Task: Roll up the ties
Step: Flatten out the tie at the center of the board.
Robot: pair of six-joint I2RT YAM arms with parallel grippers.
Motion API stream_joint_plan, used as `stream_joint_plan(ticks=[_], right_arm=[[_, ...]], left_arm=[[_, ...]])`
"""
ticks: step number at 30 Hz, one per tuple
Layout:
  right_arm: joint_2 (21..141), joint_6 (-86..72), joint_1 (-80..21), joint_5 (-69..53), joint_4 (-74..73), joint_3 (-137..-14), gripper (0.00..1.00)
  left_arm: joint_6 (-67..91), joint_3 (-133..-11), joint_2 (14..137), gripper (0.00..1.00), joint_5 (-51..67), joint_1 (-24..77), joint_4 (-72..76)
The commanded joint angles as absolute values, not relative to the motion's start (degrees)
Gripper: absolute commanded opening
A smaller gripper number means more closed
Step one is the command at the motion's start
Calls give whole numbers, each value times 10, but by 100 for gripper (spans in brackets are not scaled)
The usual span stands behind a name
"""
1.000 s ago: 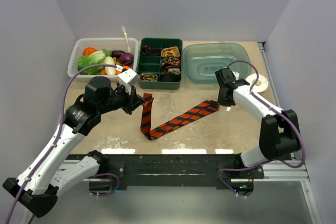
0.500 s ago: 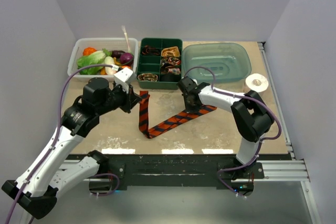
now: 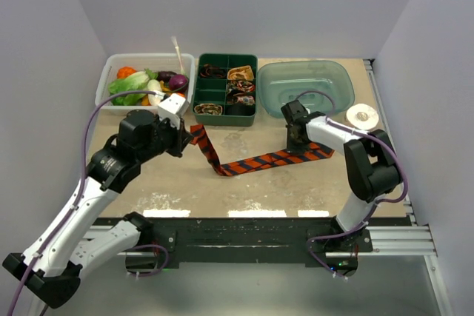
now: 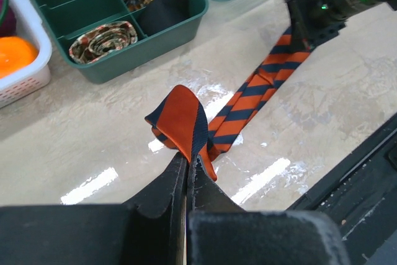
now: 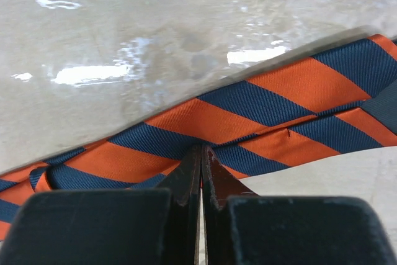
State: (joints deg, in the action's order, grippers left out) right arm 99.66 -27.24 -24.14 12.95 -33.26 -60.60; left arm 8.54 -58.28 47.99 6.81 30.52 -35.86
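An orange-and-dark-blue striped tie (image 3: 252, 162) lies stretched across the table, left to right. My left gripper (image 3: 191, 137) is shut on its narrow end, which stands folded and lifted off the table (image 4: 183, 116) just above my fingertips (image 4: 189, 161). My right gripper (image 3: 295, 146) is shut on the tie near its wide end, its tips pinching the fabric's edge (image 5: 201, 150) against the table. The wide part (image 5: 267, 103) runs diagonally across the right wrist view. Small rolled ties (image 3: 208, 109) (image 4: 102, 38) sit in the compartments of a green tray (image 3: 224, 55).
A white basket (image 3: 104, 83) of vegetables stands at the back left, beside the green tray (image 4: 155, 51). A clear teal container (image 3: 304, 86) is at the back right, with a white paper roll (image 3: 362, 116) to its right. The black front rail (image 3: 237, 231) runs along the near edge.
The right gripper swung left along the tie, then back right, drawing the wide end rightward. The tie went from a sharp V to a wider V. The left gripper stayed almost in place.
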Motion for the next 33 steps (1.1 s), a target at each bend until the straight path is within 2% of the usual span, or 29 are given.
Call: stream_joint_plan(ticks=[1,13,21,25,29,33], right_arm=[[1010,-249,-238,161,-382,-576,0],[1020,-221,-210,177,-410,-602,0],[991,-220,-199,185,-424,-623,0],[934,-207,-200,116,-397,-635,0],[903,-198,-227,49,-362,-642,0],[955,-202,-312,47,-351,-671,0]], left_arm=[[99,-596,504,0,2,307,-369],[120,-599,568,0,-145,308,-469],[117,-597,612,0,-162,307,-474],[111,-602,645,0,-163,308,-470],[99,-618,663,0,-155,308,-469],[89,-621,672,0,-130,308,-466]])
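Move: The left fingers hold the tie's end some 26 cm above the board. The bare board it is being lowered to lies about 6 cm left and 3 cm ahead; the tie's lower bend is roughly 6 cm right and 1 cm ahead, the green box 27 cm ahead and 6 cm right. The shut right fingertips rest on the tie; its right end is about 13 cm right, level ahead, with the clear tray 23 cm ahead and 8 cm right. Shut right fingertips keep to the tie and slide along it to the right by about 4 cm, drawing back slightly, then come free, rising about 5 cm while swinging back left past where they began. Meanwhile the left hand, still pinching the other end, sinks about 11 cm, shifting left and a little forward, its wrist turning counter-clockwise and tipping the fingers downward. ##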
